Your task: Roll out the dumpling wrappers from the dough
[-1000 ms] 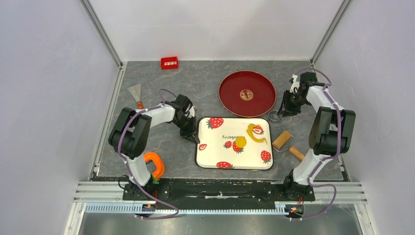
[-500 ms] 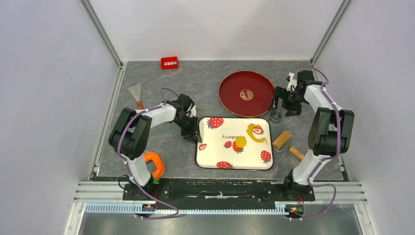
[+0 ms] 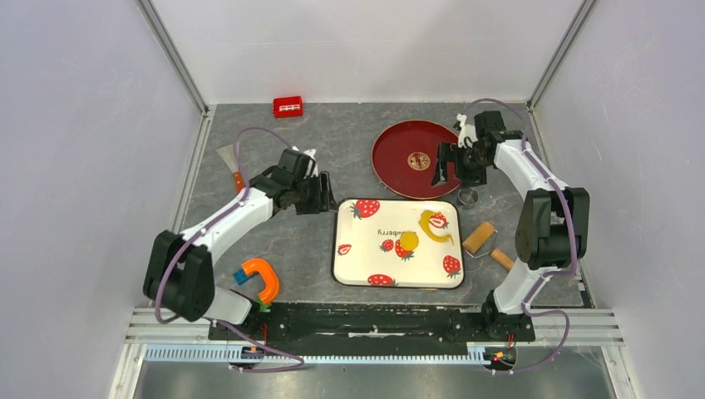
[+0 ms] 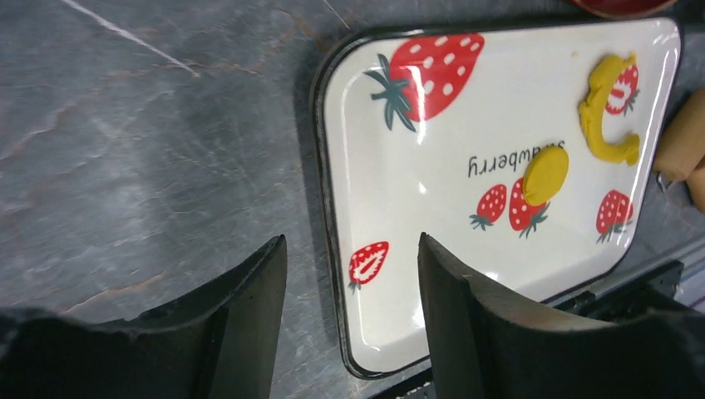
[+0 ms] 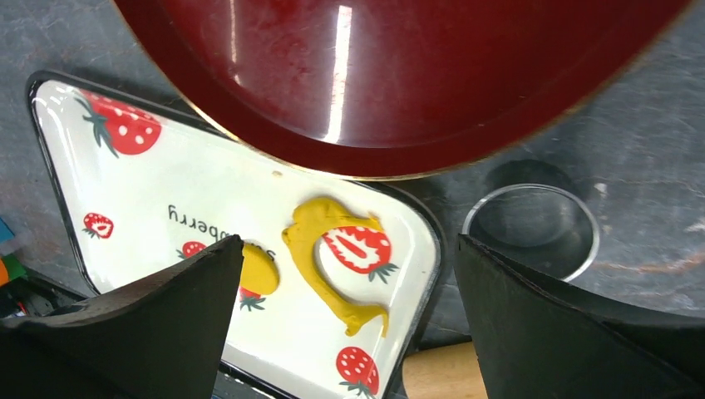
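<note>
A small round yellow dumpling wrapper lies flat on the white strawberry tray. Right of it on the tray curls a ragged strip of yellow dough. The tan wooden roller lies on the table off the tray's right edge. My left gripper hovers open and empty over the tray's left edge. Wide open and also empty, my right gripper hangs above the red plate's near-right rim.
The red plate sits behind the tray. A metal ring cutter stands between plate and roller. A red block is at the back, a scraper at the left, an orange C-shaped tool near front left.
Both grippers have opened. The left one has lifted off the tray's left edge. The right one has left the metal ring on the table and moved left over the plate's rim.
</note>
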Controlling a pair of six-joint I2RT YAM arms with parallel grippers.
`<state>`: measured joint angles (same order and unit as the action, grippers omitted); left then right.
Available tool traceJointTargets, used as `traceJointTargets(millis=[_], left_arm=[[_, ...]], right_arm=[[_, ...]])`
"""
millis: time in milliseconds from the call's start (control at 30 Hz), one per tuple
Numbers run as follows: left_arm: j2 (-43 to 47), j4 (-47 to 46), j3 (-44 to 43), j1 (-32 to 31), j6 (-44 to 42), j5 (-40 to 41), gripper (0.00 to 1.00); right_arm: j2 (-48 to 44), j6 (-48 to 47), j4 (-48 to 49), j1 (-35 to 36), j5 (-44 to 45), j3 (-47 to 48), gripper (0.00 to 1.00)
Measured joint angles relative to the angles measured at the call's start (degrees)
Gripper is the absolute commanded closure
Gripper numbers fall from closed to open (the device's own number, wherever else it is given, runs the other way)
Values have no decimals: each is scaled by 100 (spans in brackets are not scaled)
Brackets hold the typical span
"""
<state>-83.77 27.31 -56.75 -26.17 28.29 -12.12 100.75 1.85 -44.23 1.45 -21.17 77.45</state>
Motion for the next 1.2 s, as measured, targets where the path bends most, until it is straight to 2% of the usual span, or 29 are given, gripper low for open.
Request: traceJointTargets(millis=[233,500,833,1200], left_arm=[[785,105,199,540,0,885,32],[737,621,179,1506,-4,1493,32],[-525,1325,-675,2575,-35,1827,33],[-1578,1631,-1799,3351,-269,1985,35]], right_arm=[[-28,-2,4,404,-22,0,2],[-225,35,181,664,-48,-313,2],[-330,131,249,925,-114,-715,2],[-374,157,267,997,-127,-774,2]])
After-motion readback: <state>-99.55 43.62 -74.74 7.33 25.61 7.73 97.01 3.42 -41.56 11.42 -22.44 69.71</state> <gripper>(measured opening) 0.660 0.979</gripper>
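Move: The orange scraper handle lies about 26 cm to the left of the left hand, 10 cm farther out and 9 cm below. The strawberry tray's middle is some 20 cm right and 6 cm back of that hand, the orange pipe 20 cm left and 17 cm back. From the right hand, the crescent dough offcut is 8 cm back, 2 cm left and 9 cm down; the dough disc is 12 cm back, 10 cm left, and the ring cutter about level, 7 cm right. Leftward in one fast sweep of about 26 cm, the left hand leaves the tray for the scraper handle, rising slightly, then sinking while reaching some 8 cm forward, turning about 40 degrees counter-clockwise with fingers kept half open. Left and then back, the wide-open right hand eases from beside the ring cutter towards the dough offcut, slowing almost to a stop above the tray. ##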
